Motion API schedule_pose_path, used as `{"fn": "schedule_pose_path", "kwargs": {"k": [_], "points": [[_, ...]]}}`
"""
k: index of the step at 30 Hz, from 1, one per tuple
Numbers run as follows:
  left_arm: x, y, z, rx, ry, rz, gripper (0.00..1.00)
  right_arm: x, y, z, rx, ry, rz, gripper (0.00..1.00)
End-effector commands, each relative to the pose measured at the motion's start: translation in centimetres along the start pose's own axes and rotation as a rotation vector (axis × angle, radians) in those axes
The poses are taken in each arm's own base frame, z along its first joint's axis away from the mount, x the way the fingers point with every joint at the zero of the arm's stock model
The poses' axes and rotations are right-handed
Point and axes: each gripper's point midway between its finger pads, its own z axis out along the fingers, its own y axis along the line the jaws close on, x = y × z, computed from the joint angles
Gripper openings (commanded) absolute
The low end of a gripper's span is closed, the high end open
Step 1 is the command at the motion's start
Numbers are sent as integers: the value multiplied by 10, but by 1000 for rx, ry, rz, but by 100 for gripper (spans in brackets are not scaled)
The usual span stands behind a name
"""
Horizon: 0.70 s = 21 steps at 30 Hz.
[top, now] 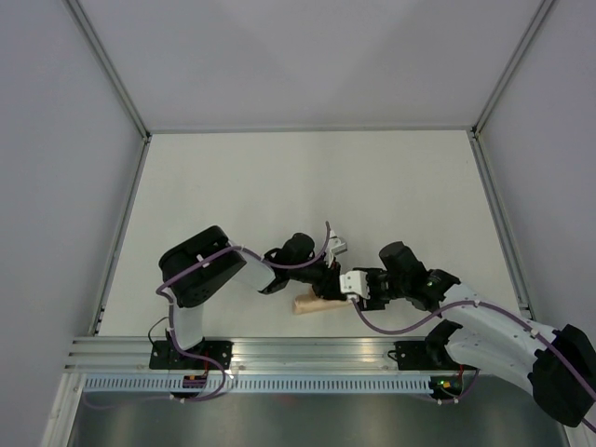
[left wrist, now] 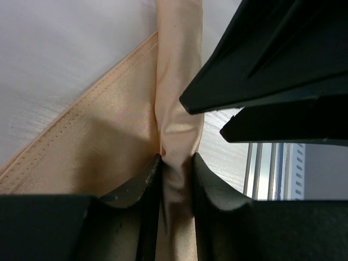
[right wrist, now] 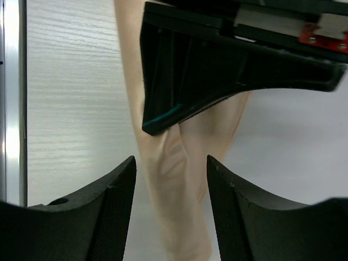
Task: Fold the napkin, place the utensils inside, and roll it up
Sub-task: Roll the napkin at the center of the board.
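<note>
The light orange-tan napkin (top: 310, 304) lies as a narrow roll near the table's front edge, between both arms. My left gripper (left wrist: 176, 160) is shut on it, the cloth (left wrist: 178, 103) pinched tight between both fingers, and a flat stitched flap (left wrist: 87, 141) spreads to the left. My right gripper (right wrist: 171, 159) stands open, its fingers either side of the roll (right wrist: 174, 179) with a gap on each side. In the top view the left gripper (top: 328, 279) and right gripper (top: 352, 287) meet just above the roll. The utensils are hidden.
An aluminium rail (top: 279, 349) runs along the near edge, close to the roll, and shows in the wrist views (left wrist: 255, 168) (right wrist: 13, 98). White walls with metal posts (top: 121, 223) enclose the white table (top: 307, 177). The two grippers sit very close together.
</note>
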Motion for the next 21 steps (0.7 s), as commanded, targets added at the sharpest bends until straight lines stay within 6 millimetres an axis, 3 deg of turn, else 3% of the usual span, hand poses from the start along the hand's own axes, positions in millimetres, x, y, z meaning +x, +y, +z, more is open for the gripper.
{"fn": "schedule_pose_path", "kwargs": {"k": [1, 15, 18, 21], "points": [[117, 51, -30, -257, 329, -250, 2, -4, -7, 5, 62, -6, -77, 60], [108, 57, -30, -255, 322, -288, 2, 15, 11, 26, 71, 50, -148, 53], [103, 56, -28, -245, 313, -291, 2, 21, 14, 29, 65, 73, -156, 47], [98, 55, -29, -241, 303, -290, 5, 28, 20, 32, 39, 95, -152, 33]]}}
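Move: The napkin roll runs crosswise beneath the open right fingers; the spot they will shut on is roughly 4 cm below them, 1 cm back and 1 cm to the left. The left gripper's tips, already shut on the roll, are about 3 cm to the right hand's left, 1 cm back and 3 cm lower. For the left hand, that spot lies some 2 cm to its right, level fore and aft, and about 1 cm lower. Closing around the napkin roll just to the right of the left gripper's tips, the right fingers come to pinch it from both sides after the hand sinks about 3.5 cm and eases slightly back. Its wrist rolls some 10 degrees on the way, and the fingers shut mostly at the bottom. The left hand stays put, keeping its grip with only a slight roll. ##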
